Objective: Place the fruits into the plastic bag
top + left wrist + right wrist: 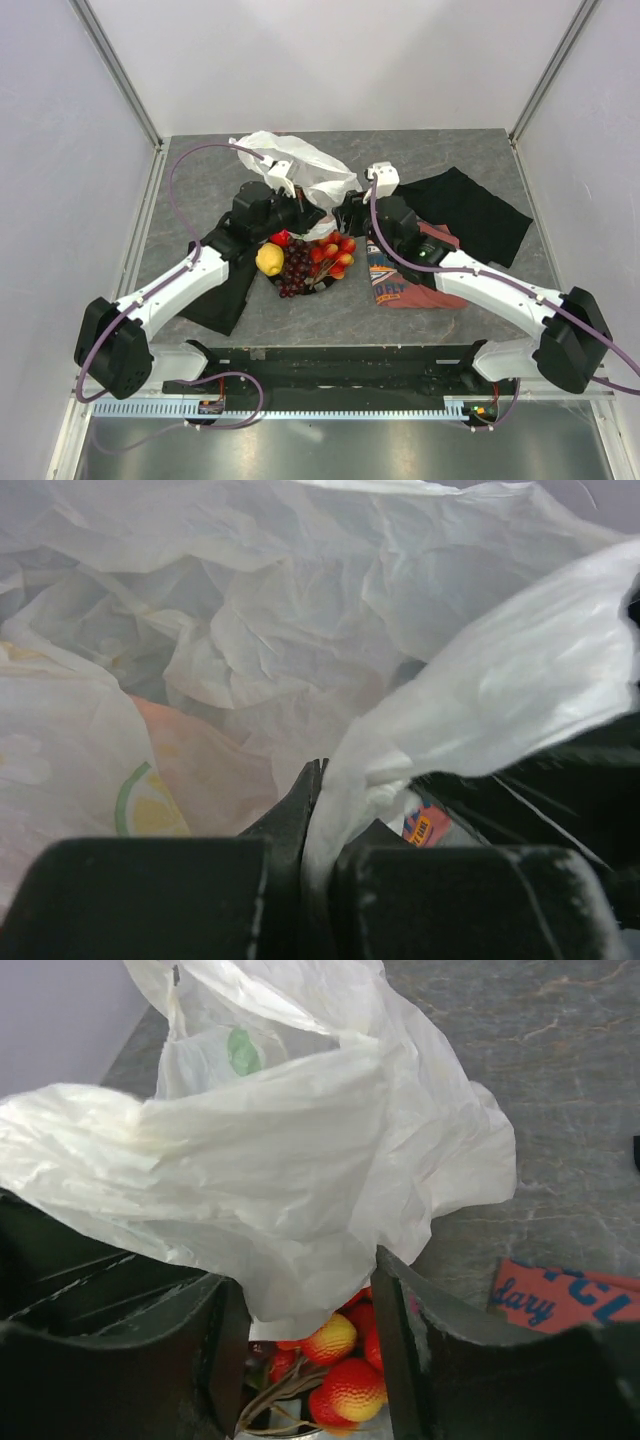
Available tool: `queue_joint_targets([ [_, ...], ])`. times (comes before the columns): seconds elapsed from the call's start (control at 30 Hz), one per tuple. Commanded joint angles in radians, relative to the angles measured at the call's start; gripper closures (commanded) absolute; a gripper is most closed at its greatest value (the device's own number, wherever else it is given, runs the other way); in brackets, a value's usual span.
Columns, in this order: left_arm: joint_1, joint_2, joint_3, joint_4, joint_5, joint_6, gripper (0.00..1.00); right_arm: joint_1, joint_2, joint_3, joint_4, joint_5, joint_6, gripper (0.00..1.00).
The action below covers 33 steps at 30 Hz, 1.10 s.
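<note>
The plastic bag (pixel 300 170) lies crumpled at the middle back of the table, white with citrus prints. My left gripper (pixel 297 205) is shut on a fold of the bag's rim (pixel 345 780), holding it up. My right gripper (pixel 350 213) is open, its fingers (pixel 400 1300) either side of the bag's lower edge (pixel 290 1290). Below it lie small red-yellow fruits (pixel 345 1365). In the top view the lemon (pixel 269 259), grape bunch (pixel 296 268), a red apple (pixel 281 238) and the red-yellow fruits (pixel 335 255) sit together on a plate just in front of the bag.
A red printed T-shirt (pixel 405 285) lies right of the fruits, also in the right wrist view (pixel 560 1295). Black cloths lie at the right back (pixel 470 205) and under the left arm (pixel 220 290). Walls enclose the table.
</note>
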Motion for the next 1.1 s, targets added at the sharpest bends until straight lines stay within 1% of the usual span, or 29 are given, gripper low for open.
queue_joint_targets([
  [0.0, -0.022, -0.027, 0.002, 0.016, 0.052, -0.032, 0.94, 0.006, 0.019, 0.040, 0.052, 0.091, -0.044, 0.53],
  [0.03, -0.024, -0.033, -0.004, 0.007, 0.057, -0.032, 0.83, 0.004, 0.020, 0.041, 0.055, 0.097, -0.051, 0.60],
  [0.07, -0.025, -0.042, -0.004, -0.001, 0.069, -0.030, 0.74, 0.003, 0.022, 0.038, 0.062, 0.105, -0.055, 0.80],
  [0.1, -0.025, -0.061, -0.002, -0.013, 0.074, -0.026, 0.63, -0.002, 0.022, 0.035, 0.084, 0.099, -0.066, 0.92],
  [0.13, -0.025, -0.073, 0.011, -0.028, 0.075, -0.004, 0.42, -0.009, 0.020, 0.031, 0.098, 0.087, -0.089, 1.00],
  [0.17, -0.025, -0.087, 0.024, -0.082, 0.059, 0.011, 0.34, -0.020, 0.016, 0.020, 0.113, 0.021, -0.104, 1.00],
  [0.2, -0.025, -0.123, 0.034, -0.119, 0.043, 0.043, 0.27, -0.057, 0.003, 0.014, 0.147, -0.019, -0.112, 1.00],
  [0.23, -0.024, -0.142, 0.060, -0.154, 0.026, 0.063, 0.12, -0.080, -0.006, 0.006, 0.167, -0.074, -0.120, 1.00],
  [0.27, -0.024, -0.165, 0.074, -0.213, -0.007, 0.085, 0.06, -0.106, -0.010, -0.008, 0.187, -0.131, -0.144, 1.00],
  [0.3, -0.022, -0.186, 0.088, -0.246, -0.026, 0.106, 0.03, -0.156, -0.024, -0.012, 0.217, -0.242, -0.155, 1.00],
  [0.37, -0.021, -0.259, 0.117, -0.292, -0.093, 0.169, 0.01, -0.201, -0.029, -0.012, 0.234, -0.345, -0.204, 1.00],
  [0.4, -0.019, -0.280, 0.120, -0.324, -0.116, 0.210, 0.01, -0.239, -0.026, -0.008, 0.240, -0.449, -0.219, 1.00],
  [0.43, -0.017, -0.327, 0.125, -0.334, -0.136, 0.234, 0.01, -0.258, -0.024, 0.003, 0.242, -0.491, -0.228, 1.00],
  [0.47, -0.013, -0.343, 0.125, -0.341, -0.186, 0.257, 0.01, -0.275, -0.014, 0.006, 0.248, -0.539, -0.227, 1.00],
  [0.5, -0.010, -0.352, 0.131, -0.375, -0.207, 0.293, 0.01, -0.310, -0.009, 0.012, 0.251, -0.583, -0.221, 1.00],
  [0.53, -0.002, -0.346, 0.162, -0.409, -0.262, 0.313, 0.01, -0.327, 0.000, 0.030, 0.253, -0.660, -0.213, 1.00],
  [0.57, 0.027, -0.333, 0.180, -0.441, -0.321, 0.329, 0.01, -0.339, 0.005, 0.037, 0.253, -0.685, -0.198, 1.00],
  [0.6, 0.050, -0.320, 0.199, -0.502, -0.339, 0.346, 0.01, -0.363, 0.018, 0.043, 0.256, -0.700, -0.172, 1.00],
  [0.63, 0.074, -0.310, 0.223, -0.521, -0.343, 0.347, 0.01, -0.371, 0.023, 0.050, 0.259, -0.723, -0.154, 1.00],
  [0.67, 0.131, -0.296, 0.226, -0.530, -0.307, 0.346, 0.01, -0.380, 0.032, 0.057, 0.260, -0.731, -0.140, 1.00],
  [0.73, 0.183, -0.294, 0.207, -0.519, -0.218, 0.329, 0.01, -0.397, 0.040, 0.063, 0.263, -0.745, -0.104, 1.00],
  [0.77, 0.212, -0.291, 0.194, -0.506, -0.139, 0.330, 0.01, -0.397, 0.046, 0.061, 0.271, -0.754, -0.095, 1.00],
  [0.8, 0.216, -0.288, 0.180, -0.495, -0.135, 0.355, 0.01, -0.407, 0.049, 0.061, 0.276, -0.766, -0.077, 1.00],
  [0.83, 0.222, -0.286, 0.158, -0.477, -0.176, 0.367, 0.01, -0.411, 0.052, 0.061, 0.280, -0.778, -0.068, 1.00],
  [0.9, 0.237, -0.256, 0.150, -0.473, -0.205, 0.393, 0.01, -0.429, 0.072, 0.063, 0.294, -0.835, -0.043, 1.00],
  [1.0, 0.271, -0.198, 0.189, -0.475, -0.205, 0.426, 0.01, -0.462, 0.100, 0.073, 0.313, -0.915, 0.000, 1.00],
  [1.07, 0.280, -0.162, 0.212, -0.466, -0.231, 0.487, 0.01, -0.480, 0.112, 0.075, 0.338, -0.958, 0.028, 1.00],
])
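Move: The right hand's half-closed fingers are around the bag edge still pinched by the left hand, about 2 cm to the right hand's left. The orange is some 6 cm ahead, 7 cm left and 18 cm below the right hand; the red-yellow fruits are 4 cm back, 2 cm left and 19 cm down. From the left hand, the bag's loose left handle is roughly 14 cm ahead, 19 cm left and slightly lower; the apple is 3 cm ahead, 11 cm left and 17 cm down. The right hand shuts on the bag edge as the left fingers open wide and let it go, then keeps its pinch and draws the bag about 5 cm forward, some 4 cm right and up, its wrist turning about 20 degrees counter-clockwise. The freed left hand backs off about 5 cm while rising, then swings forward again and left, arching up about 11 cm before sinking by more than half of that, to end some 16 cm left of its start, open, past the apple and nearer the bag's loose left handle, its wrist turned counter-clockwise with its left side raised. ##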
